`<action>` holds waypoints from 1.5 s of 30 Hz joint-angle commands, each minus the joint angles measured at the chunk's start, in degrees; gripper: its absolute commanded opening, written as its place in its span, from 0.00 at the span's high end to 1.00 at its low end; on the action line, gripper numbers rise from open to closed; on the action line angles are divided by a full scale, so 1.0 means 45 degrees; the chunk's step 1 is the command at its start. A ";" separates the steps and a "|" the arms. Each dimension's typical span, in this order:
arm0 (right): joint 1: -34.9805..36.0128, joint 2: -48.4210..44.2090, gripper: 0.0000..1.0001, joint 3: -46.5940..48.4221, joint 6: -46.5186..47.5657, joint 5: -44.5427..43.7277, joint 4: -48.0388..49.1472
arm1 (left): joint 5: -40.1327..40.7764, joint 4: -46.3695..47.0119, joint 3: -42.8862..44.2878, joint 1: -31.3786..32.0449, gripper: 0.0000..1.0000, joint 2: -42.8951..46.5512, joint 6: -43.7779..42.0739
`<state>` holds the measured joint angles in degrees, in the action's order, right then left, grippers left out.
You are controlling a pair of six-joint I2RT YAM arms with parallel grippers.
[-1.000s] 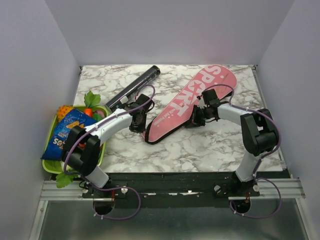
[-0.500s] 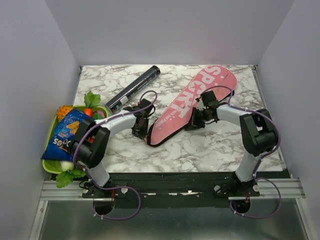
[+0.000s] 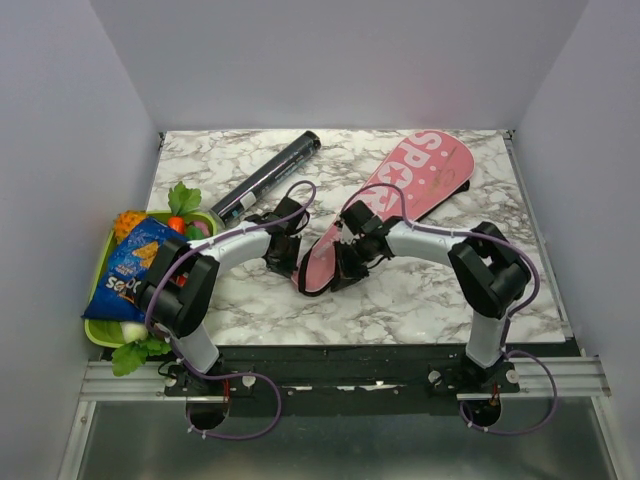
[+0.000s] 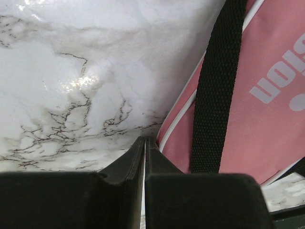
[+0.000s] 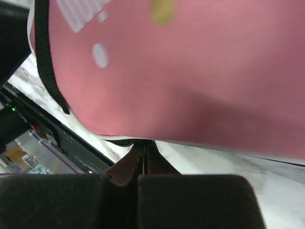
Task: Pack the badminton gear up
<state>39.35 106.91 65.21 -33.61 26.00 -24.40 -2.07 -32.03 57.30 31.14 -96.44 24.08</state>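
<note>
The pink bag [image 3: 420, 175] lettered "SPORT" lies slanted across the marble table, wide end at the back right and narrow end near the front centre. My left gripper [image 3: 292, 265] is shut at the narrow end, its tips [image 4: 144, 139] pinching the white-piped rim of the bag [image 4: 267, 119] beside a black strap [image 4: 214, 95]. My right gripper [image 3: 345, 272] is shut on the bag's near edge. In the right wrist view its tips [image 5: 144, 143] hold the dark rim under the raised pink cloth [image 5: 190, 71]. A long black tube [image 3: 265, 177] lies behind the left arm.
A green tray [image 3: 205, 300] of toy fruit stands at the left edge, with a blue snack packet [image 3: 130, 270] lying on it. The table's black front rail [image 5: 57, 124] runs well in front of the right gripper.
My right gripper has slid along the bag's edge towards its narrow end. The left gripper has moved slightly forward to the bag's tip and closed.
</note>
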 commanded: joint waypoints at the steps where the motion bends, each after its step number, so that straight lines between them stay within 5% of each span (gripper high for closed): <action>1: 0.1136 0.0498 0.99 0.0625 -0.1065 0.0315 -0.0163 | -0.1552 0.1063 -0.0331 0.0171 0.88 -0.0150 -0.0018; 11: 0.2231 0.1827 0.99 0.1700 -0.2471 0.2971 0.1144 | -0.2490 0.1669 -0.0721 0.0229 0.88 0.0201 0.0021; 27: 0.2564 0.2335 0.99 0.2910 -0.3998 0.0474 0.1382 | -0.1339 0.1162 -0.1073 0.1635 0.89 0.0826 -0.0272; 32: 0.2563 0.2024 0.85 0.2660 -0.3645 0.0161 0.1107 | -0.1338 0.1200 -0.1053 0.1616 0.89 0.0807 -0.0272; 39: 0.2466 0.0169 0.48 0.2013 -0.3021 -0.1049 0.0366 | -0.0148 0.0868 -0.0682 0.1616 0.90 0.0787 -0.0467; 45: 0.2368 -0.1685 0.38 0.2189 -0.1480 -0.2982 -0.1294 | 0.0709 0.1063 -0.0604 0.1558 0.88 0.1508 -0.0584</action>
<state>49.54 107.44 72.90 -47.00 19.51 -31.62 -1.28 -26.63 54.24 36.53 -91.66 22.24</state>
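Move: The right hand still pinches what looks like the zip pull on the pink bag's near edge. The bag's narrow end lies about 6 cm to this hand's left and 1 cm back, the black strap across it roughly 7 cm left and 4 cm ahead, both about 1 cm below. The black tube is some 16 cm left and 27 cm ahead. From the shut left fingers at the bag's left edge, the narrow end is about 4 cm right and 3 cm back. Keeping its pinch, the right hand runs low along the bag's near edge, about 8 cm left and 6 cm back to the narrow end, its fingertips swinging back some 15 degrees, then opens past half, lets go, and comes away forward, to the right and up by 2 to 3 cm. The shut left fingers stay low against the bag's left edge as a brace, creeping to the right and slightly back, and rise a little as the right hand leaves. ##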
